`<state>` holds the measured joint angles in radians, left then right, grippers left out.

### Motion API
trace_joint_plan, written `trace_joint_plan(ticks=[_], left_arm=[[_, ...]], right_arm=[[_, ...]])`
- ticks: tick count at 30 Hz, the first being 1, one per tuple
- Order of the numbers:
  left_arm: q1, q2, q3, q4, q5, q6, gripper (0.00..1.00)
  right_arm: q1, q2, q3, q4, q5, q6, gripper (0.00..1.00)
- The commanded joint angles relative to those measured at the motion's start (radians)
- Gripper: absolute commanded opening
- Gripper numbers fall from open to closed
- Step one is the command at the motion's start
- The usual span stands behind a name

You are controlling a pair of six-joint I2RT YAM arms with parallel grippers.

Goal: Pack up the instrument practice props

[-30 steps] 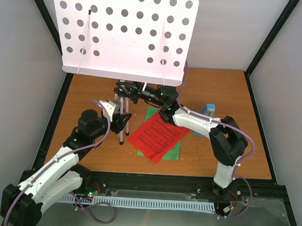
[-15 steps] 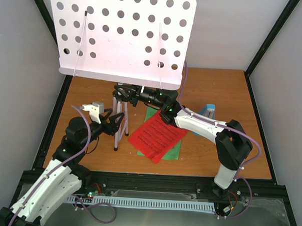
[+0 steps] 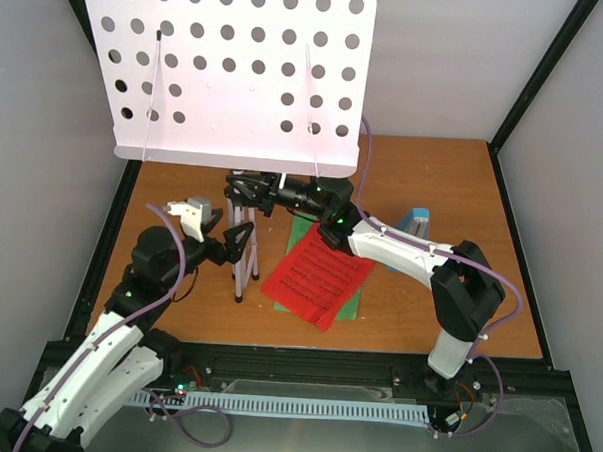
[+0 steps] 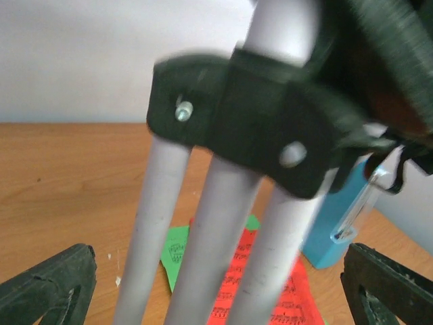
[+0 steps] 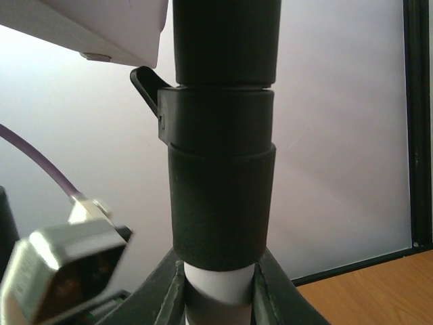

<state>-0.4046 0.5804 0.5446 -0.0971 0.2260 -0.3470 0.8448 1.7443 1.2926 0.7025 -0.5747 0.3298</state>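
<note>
The white hole-punched music stand towers at the back left on folded silver tripod legs. My right gripper is shut on the stand's pole just below its black collar, with the jaws pressed on both sides of the pole. My left gripper is open, its jaws wide on either side of the three legs without touching them. The red sheet lies on the green sheet right of the legs. The blue metronome stands further right.
Brown wooden table enclosed by grey walls and black frame posts. A black rail runs along the near edge. A purple cable loops from the right arm beside the stand.
The stand's plate has shifted left and down in view. My left gripper drew back to the left, opened, and now sits around the legs again. The right gripper kept hold of the pole.
</note>
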Motion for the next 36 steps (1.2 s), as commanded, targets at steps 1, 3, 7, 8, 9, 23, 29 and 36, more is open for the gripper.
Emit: trace_joint_plan(ticks=[1,3,7,8,9,23,29,36], left_arm=[[0.004,0.087,-0.036,0.111,-0.026,0.009,0.99],[0.004,0.129,-0.063,0.179,-0.022,0.014,1.0],[0.004,0.203,-0.115,0.326,0.049,0.04,0.99],[0.004,0.215,-0.12,0.351,0.058,0.045,0.97],[0.004,0.222,-0.127,0.369,0.061,0.049,0.95],[0.004,0.215,-0.179,0.387,0.041,0.038,0.4],[0.004,0.128,-0.091,0.234,0.015,0.04,0.2],[0.004,0.108,0.041,-0.003,0.144,-0.052,0.03]], right_arm=[[0.017,-0.074,0.01,0.091,-0.002,0.042,0.03],[0.017,-0.075,0.006,0.094,0.0,0.045,0.03],[0.017,-0.075,0.006,0.092,-0.002,0.049,0.03],[0.017,-0.077,0.004,0.093,0.001,0.049,0.03],[0.017,-0.079,0.005,0.09,0.006,0.049,0.03],[0.008,-0.052,0.067,0.02,0.133,0.054,0.03],[-0.023,-0.001,0.221,-0.129,0.188,0.094,0.03],[-0.059,0.091,0.282,-0.294,0.267,0.154,0.03]])
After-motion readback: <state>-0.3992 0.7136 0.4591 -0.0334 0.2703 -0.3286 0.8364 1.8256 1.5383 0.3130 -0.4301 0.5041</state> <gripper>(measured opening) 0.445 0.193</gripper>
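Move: Slightly ahead and below the open left hand are the folded tripod legs; the stretch to grip lies about 3 cm ahead, 2 cm to the right and 7 cm down. Their black hub is some 4 cm ahead, 3 cm right and 5 cm above that hand, and the red sheet lies about 3 cm ahead, 17 cm right and 24 cm below it. From the right hand, already gripping the stand's pole, that leg stretch is roughly 17 cm below, level fore and aft, and 2 cm to the right. Dropping about 7 cm and easing some 3 cm forward and 2 cm right, the left hand closes its wide-open fingers around the bunched legs below the hub, then draws them slightly back and up. The right hand keeps its grip on the pole, first still, then pushing about 5 cm forward and a little left while rolling some 20 degrees to tip the stand's top forward. ##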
